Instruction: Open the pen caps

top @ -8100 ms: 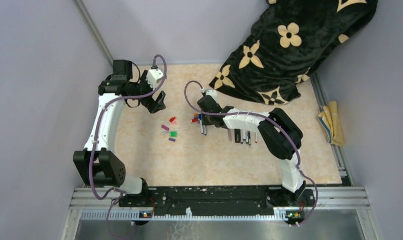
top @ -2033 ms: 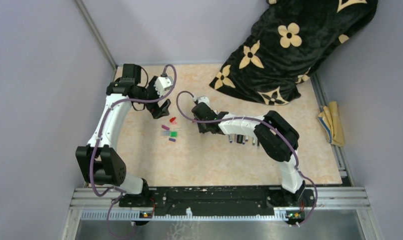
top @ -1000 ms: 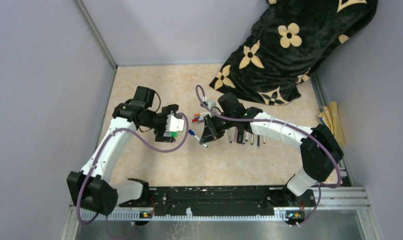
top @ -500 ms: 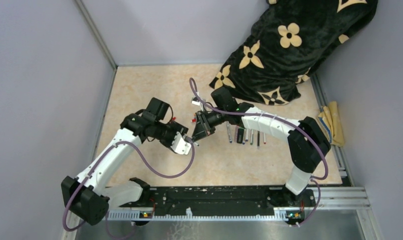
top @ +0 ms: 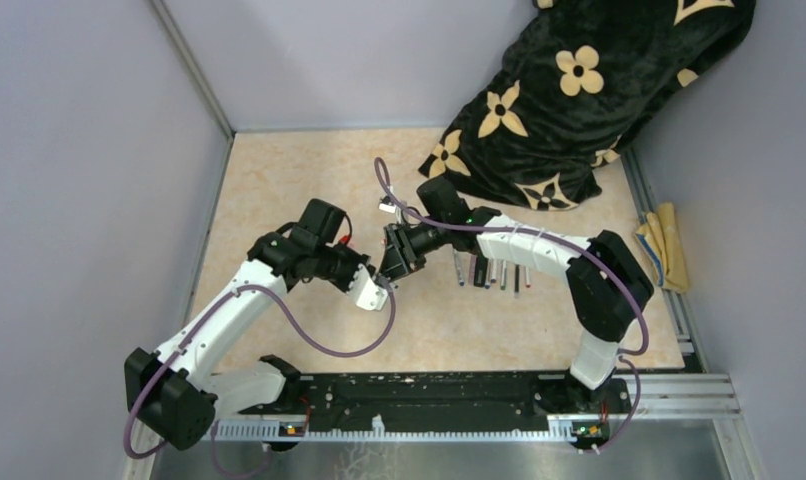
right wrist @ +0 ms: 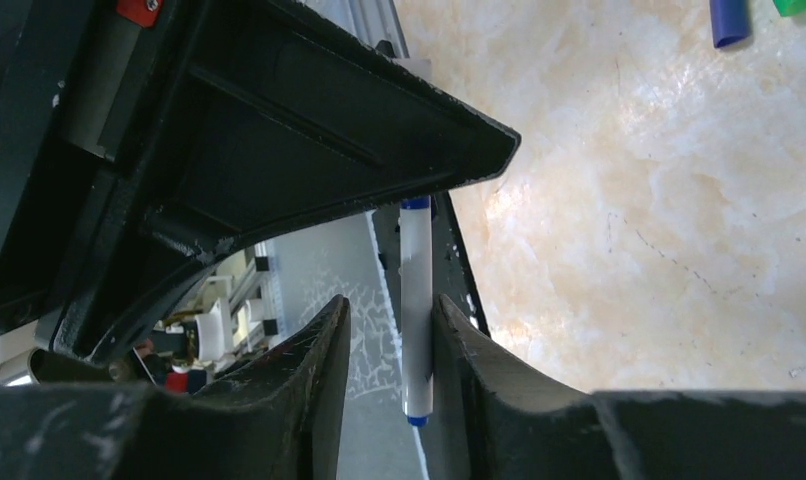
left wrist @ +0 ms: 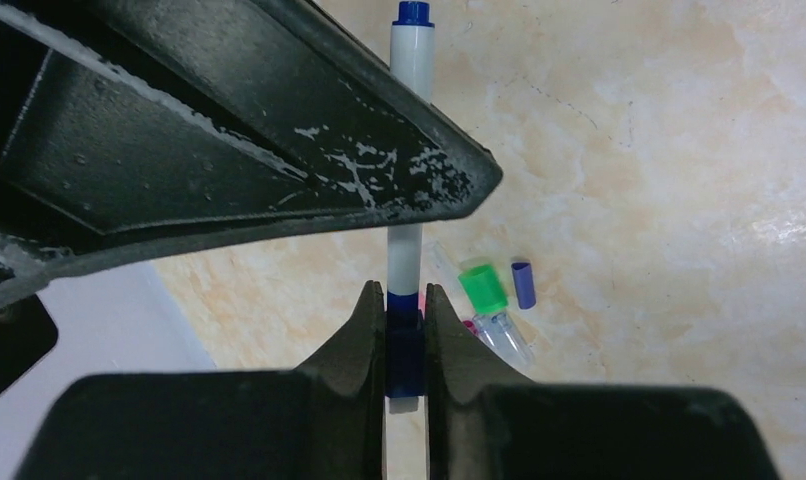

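Observation:
A white-barrelled pen (left wrist: pixel 411 60) with blue ends hangs in the air between my two grippers. My left gripper (left wrist: pixel 406 300) is shut on its blue pen cap (left wrist: pixel 404 345). The right gripper (right wrist: pixel 391 310) stands open around the other end of the pen (right wrist: pixel 415 300); the barrel rests against one finger, with a gap to the other. In the top view the two grippers (top: pixel 377 290) (top: pixel 394 262) meet nose to nose above the middle of the table. Loose pen caps lie below: a green one (left wrist: pixel 482 286) and a purple one (left wrist: pixel 523 284).
A row of more pens (top: pixel 489 272) lies right of the grippers. A red cap (top: pixel 347 239) peeks out behind the left arm. A black flowered blanket (top: pixel 589 90) fills the back right corner, and a yellow cloth (top: pixel 664 245) lies at the right edge.
My left gripper has swung in from the left and closed on the pen's blue cap. The right gripper, shut on the barrel before, has opened.

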`<state>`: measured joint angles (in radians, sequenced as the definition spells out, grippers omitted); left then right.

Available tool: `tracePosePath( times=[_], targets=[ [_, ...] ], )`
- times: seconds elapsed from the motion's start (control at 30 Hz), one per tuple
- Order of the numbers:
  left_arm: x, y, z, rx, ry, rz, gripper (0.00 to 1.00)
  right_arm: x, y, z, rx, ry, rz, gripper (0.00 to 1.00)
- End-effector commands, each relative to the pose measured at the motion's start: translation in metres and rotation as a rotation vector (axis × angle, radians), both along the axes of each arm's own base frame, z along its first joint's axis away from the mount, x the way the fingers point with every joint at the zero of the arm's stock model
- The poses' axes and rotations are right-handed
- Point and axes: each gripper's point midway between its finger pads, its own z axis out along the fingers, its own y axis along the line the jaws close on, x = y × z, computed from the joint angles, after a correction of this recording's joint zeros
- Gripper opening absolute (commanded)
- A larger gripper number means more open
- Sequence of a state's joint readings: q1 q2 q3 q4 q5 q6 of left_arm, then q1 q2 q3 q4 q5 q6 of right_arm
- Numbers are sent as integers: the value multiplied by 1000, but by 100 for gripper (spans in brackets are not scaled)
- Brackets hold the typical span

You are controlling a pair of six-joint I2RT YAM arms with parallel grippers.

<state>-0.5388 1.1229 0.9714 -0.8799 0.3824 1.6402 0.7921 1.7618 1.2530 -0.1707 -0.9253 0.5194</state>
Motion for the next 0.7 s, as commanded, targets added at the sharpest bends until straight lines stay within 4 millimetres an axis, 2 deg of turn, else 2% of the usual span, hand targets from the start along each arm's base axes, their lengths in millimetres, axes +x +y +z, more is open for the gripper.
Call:
tracePosePath(
  times=[0.0,0.3,0.4,0.53,0.67],
  targets=[
    [5,-5,8,-23,-18,13,0,1,23,13,72,-28,8,35],
    [2,-7,11,-42,-6,14,0,10,32,9,94,-22,-61,16],
    [3,-5,8,-28,-6,22,0,14,32,6,93,-23,-94,0],
    [17,8,-1,27,-59,95,0,13,22,-3,55,-29,-124,0],
    [32,30,-20,133,-59,177,0,5,-1,-14,-6,-47,-137,0]
  ],
)
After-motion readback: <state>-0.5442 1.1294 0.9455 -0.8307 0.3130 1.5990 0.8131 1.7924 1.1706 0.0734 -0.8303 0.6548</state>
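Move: The capped marker is already pinched by its blue cap at the left hand's fingers, its barrel running off about 4 cm to the right and 3 cm higher. For the right hand, that barrel lies between its part-open fingers, its middle some 1 cm left and 1 cm lower, with the blue cap roughly 4 cm left and 3 cm down. On the table 15 cm below the left hand lie the loose green cap, about 4 cm left and 2 cm back, and the purple cap, 4 cm left and 5 cm back. The marker's barrel gets a fresh grip: the right hand shifts some 3 cm left, down and forward, along the barrel towards the blue cap, its fingers closing from about a third open until they pinch the barrel. The left hand keeps its hold on the cap and, late on, eases about 1.5 cm forward, left and down. ##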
